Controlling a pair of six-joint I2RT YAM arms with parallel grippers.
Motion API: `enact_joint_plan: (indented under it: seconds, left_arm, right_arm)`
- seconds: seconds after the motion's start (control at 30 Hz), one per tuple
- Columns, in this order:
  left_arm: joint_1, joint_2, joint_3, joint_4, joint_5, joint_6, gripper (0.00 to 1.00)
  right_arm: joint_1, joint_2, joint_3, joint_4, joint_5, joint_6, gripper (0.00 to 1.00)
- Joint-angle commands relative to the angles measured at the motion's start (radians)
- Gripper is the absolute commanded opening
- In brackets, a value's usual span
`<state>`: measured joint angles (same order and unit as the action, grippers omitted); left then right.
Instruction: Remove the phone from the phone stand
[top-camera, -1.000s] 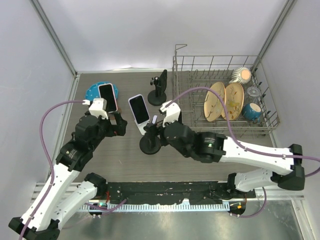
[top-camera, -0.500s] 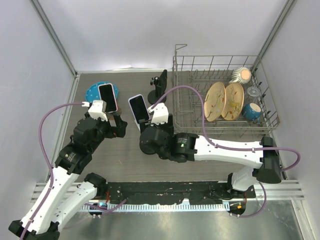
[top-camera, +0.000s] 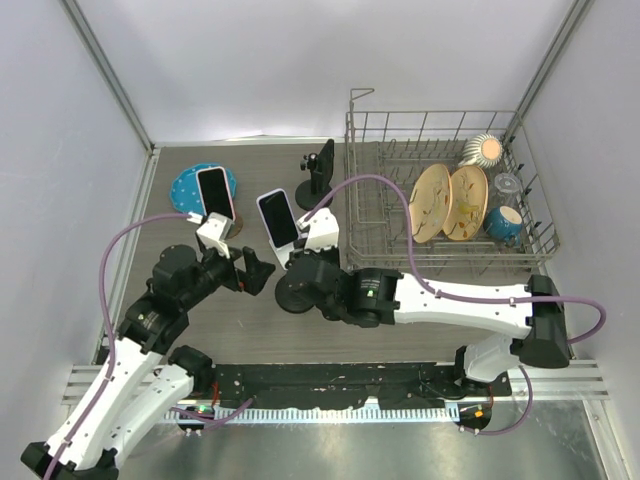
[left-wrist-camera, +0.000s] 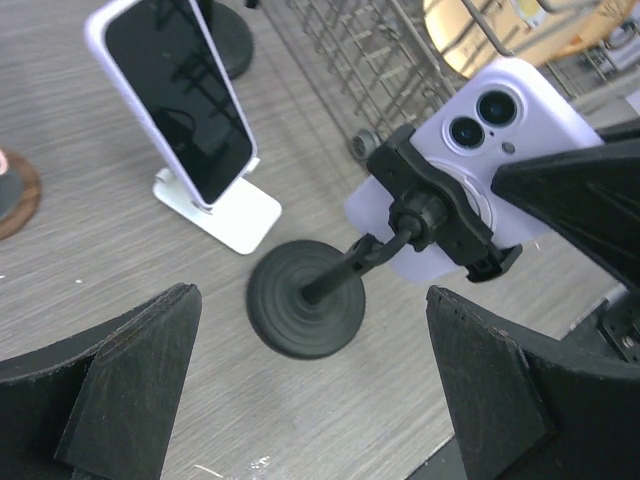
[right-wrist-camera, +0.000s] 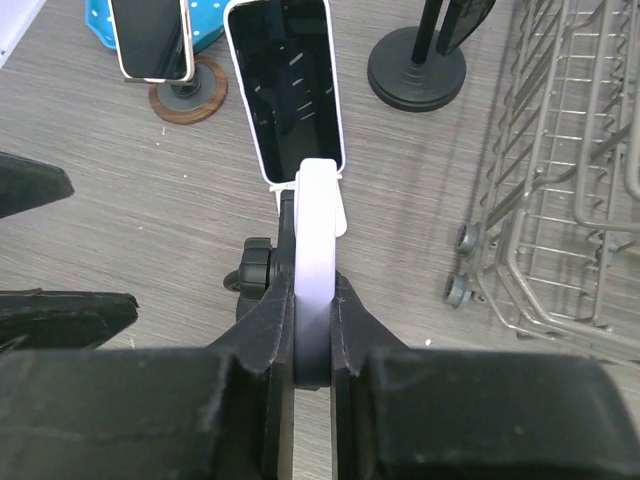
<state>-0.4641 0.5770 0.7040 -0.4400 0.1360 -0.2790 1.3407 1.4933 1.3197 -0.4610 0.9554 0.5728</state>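
A lavender phone (left-wrist-camera: 520, 130) sits clamped in a black phone stand (left-wrist-camera: 440, 215) with a round base (left-wrist-camera: 305, 300). My right gripper (right-wrist-camera: 312, 295) is shut on the phone (right-wrist-camera: 318, 225), which shows edge-on between its fingers, pinched front and back. In the top view the right gripper (top-camera: 312, 262) covers the phone above the stand's base (top-camera: 297, 292). Just left of that base my left gripper (top-camera: 255, 272) stands wide open. In its own view the left gripper (left-wrist-camera: 312, 300) has the base between its fingers, not touching it.
A white phone (top-camera: 278, 220) leans on a white stand right behind the black one. A pink-cased phone (top-camera: 214, 193) stands on a wooden disc by a blue plate (top-camera: 188, 183). Another black stand (top-camera: 318, 170) is at the back. The dish rack (top-camera: 450, 255) fills the right.
My right gripper has moved a little and shut on the phone. The left arm has swung right and nearer, bringing its open fingers up to the stand's base.
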Motion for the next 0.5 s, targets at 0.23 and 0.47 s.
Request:
enact_joint_plan:
  seconds: [0.23,0.47]
  left_arm:
    - [-0.060,0.063,-0.028,0.193,0.197,0.028,1.00]
    - [-0.373,0.194,0.008,0.268,-0.034,0.024,1.00]
  right_arm:
    - [0.006,-0.194,-0.094,0.114,-0.075,-0.295,0.01]
    - [0.002,-0.310,-0.210,0.185,-0.090,-0.370,0.01]
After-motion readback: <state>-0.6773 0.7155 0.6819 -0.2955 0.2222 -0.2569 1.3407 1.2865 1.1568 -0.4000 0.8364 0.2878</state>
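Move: About 8 cm to the left hand's right, level with it and some 3 cm lower, is the neck of the black phone stand. The right hand already pinches that stand's phone, whose middle sits roughly 2 cm ahead and 2 cm below; the neck lies 4 cm to its left. The white phone stand is around 12 cm ahead of the right hand and 3 cm left; an empty black holder stands 22 cm ahead, 2 cm right. Swinging right about 7 cm and slightly back, the left hand brings its wide-open fingers towards the phone stand's neck, turning some 15 degrees clockwise, without touching it yet. Meanwhile the right hand keeps its pinch on the phone and carries it 3.5 cm right and a little back, turning about 10 degrees counter-clockwise and tilting its left side down. ##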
